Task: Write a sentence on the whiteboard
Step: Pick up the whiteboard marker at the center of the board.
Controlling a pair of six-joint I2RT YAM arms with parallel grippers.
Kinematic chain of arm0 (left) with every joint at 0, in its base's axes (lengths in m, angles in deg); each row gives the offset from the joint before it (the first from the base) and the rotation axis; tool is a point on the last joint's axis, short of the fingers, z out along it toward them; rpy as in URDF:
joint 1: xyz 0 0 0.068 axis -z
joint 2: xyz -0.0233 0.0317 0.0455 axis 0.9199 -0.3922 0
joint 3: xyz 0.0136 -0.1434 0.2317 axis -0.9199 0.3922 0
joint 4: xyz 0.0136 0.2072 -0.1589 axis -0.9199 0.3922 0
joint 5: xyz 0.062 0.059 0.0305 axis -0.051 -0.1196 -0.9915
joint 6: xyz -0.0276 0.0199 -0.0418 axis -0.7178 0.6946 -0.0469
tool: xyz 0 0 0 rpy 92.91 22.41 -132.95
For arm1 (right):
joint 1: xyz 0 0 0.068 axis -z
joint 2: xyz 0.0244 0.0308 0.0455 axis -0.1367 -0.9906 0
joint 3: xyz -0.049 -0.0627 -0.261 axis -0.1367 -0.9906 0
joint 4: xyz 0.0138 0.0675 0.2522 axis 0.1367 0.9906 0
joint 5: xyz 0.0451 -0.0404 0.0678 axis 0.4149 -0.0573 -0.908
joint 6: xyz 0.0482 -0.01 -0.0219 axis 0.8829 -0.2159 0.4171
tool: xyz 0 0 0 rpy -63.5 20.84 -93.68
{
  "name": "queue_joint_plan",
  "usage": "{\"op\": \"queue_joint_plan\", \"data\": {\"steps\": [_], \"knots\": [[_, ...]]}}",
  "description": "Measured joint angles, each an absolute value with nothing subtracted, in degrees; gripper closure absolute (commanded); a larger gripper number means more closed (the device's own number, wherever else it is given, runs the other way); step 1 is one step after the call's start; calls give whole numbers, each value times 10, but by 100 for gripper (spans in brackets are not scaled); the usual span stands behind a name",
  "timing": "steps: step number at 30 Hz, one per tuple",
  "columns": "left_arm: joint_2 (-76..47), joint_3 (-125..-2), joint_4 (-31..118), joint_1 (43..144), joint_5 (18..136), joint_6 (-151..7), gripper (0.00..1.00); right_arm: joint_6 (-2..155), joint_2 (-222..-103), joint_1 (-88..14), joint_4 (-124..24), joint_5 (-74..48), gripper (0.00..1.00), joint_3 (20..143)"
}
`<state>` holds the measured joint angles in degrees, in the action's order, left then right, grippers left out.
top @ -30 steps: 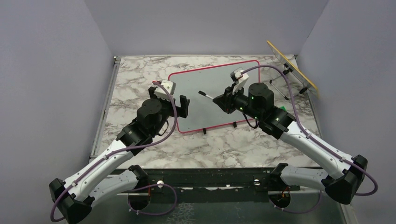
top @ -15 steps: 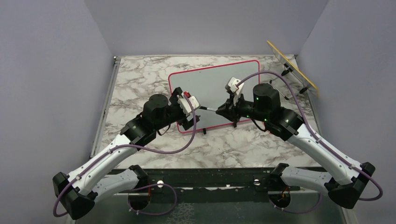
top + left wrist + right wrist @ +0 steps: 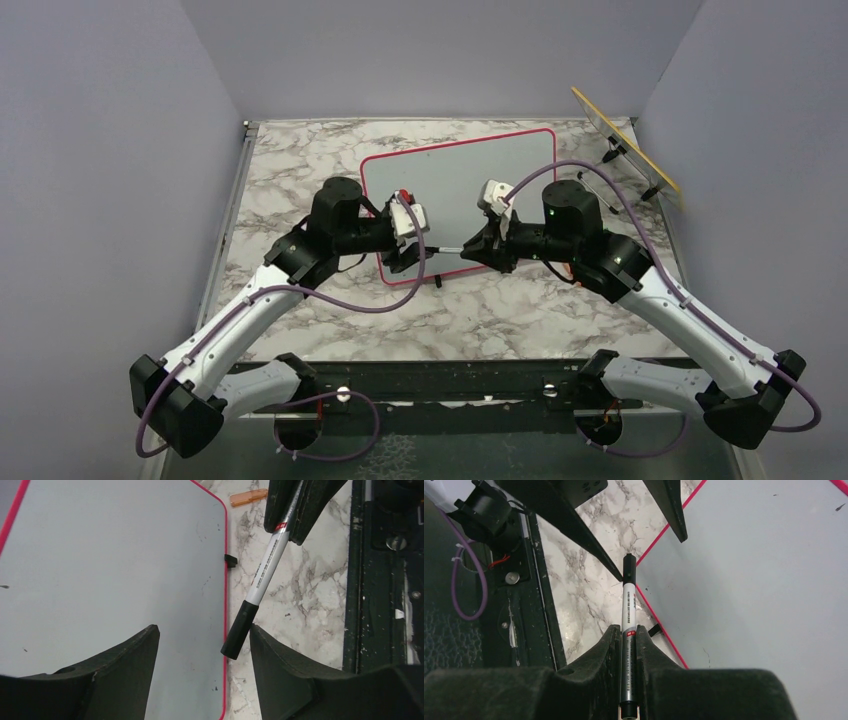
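Note:
The whiteboard (image 3: 450, 180) with its thin pink-red frame lies flat on the marble table. Its face (image 3: 100, 555) bears only a few dark specks, and no sentence is in view. My right gripper (image 3: 478, 250) is shut on the barrel of a grey marker (image 3: 628, 595), which points left over the board's near edge. The marker's black cap (image 3: 240, 630) sits between the open jaws of my left gripper (image 3: 202, 630), close against the right-hand finger (image 3: 280, 665). In the right wrist view the left gripper's fingers (image 3: 594, 540) flank the cap.
A yellow-edged panel on a wire stand (image 3: 625, 140) stands at the back right. A small orange piece (image 3: 248, 497) lies on the marble near the board. A black foot (image 3: 230, 560) sticks out of the board's frame. The dark base rail (image 3: 450, 380) runs along the table's near edge.
My left gripper has swung right and reached the marker's cap, its jaws narrowing. The right gripper has carried the marker toward the board's near edge.

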<state>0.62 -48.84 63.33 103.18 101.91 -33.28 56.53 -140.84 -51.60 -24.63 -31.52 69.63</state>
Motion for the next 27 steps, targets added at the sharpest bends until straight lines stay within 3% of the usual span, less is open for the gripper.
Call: {"op": "queue_joint_plan", "data": {"steps": [9, 17, 22, 23, 25, 27], "knots": [[-2, -489, 655, 987, 1150, -333, 42, 560, -1413, -516, -245, -342, 99, 696], [-52, -491, 667, 987, 1214, -347, 54, 559, -1436, -516, -244, -360, 99, 697], [-48, -491, 683, 985, 1220, -341, 70, 559, -1436, -516, -243, -363, 99, 697], [-44, -491, 686, 985, 1221, -339, 76, 559, -1437, -516, -243, -363, 99, 698], [-38, -491, 688, 985, 1223, -334, 100, 559, -1437, -516, -243, -365, 99, 698], [-35, -491, 693, 985, 1230, -329, 100, 558, -1439, -516, -242, -367, 99, 702]]}}
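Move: The cap of the marker in the right gripper sits about 2 cm back, 2 cm right and 1 cm below the left fingers; from the right hand it is some 8 cm left, 1 cm ahead and 2 cm lower. The whiteboard's middle is roughly 25 cm ahead and 10 cm right of the left hand, 25 cm below. Its left black clip stands about 8 cm ahead and 4 cm right of that hand, equally low. Bring the left gripper back about 4 cm and down some 2 cm onto the marker's black cap, swinging the wrist about 15 degrees clockwise and rolling it slightly. Narrow the half-open fingers on the way, then shut them on the cap from both sides. Keep the right grip on the barrel, easing that hand about 1 cm left and down. ##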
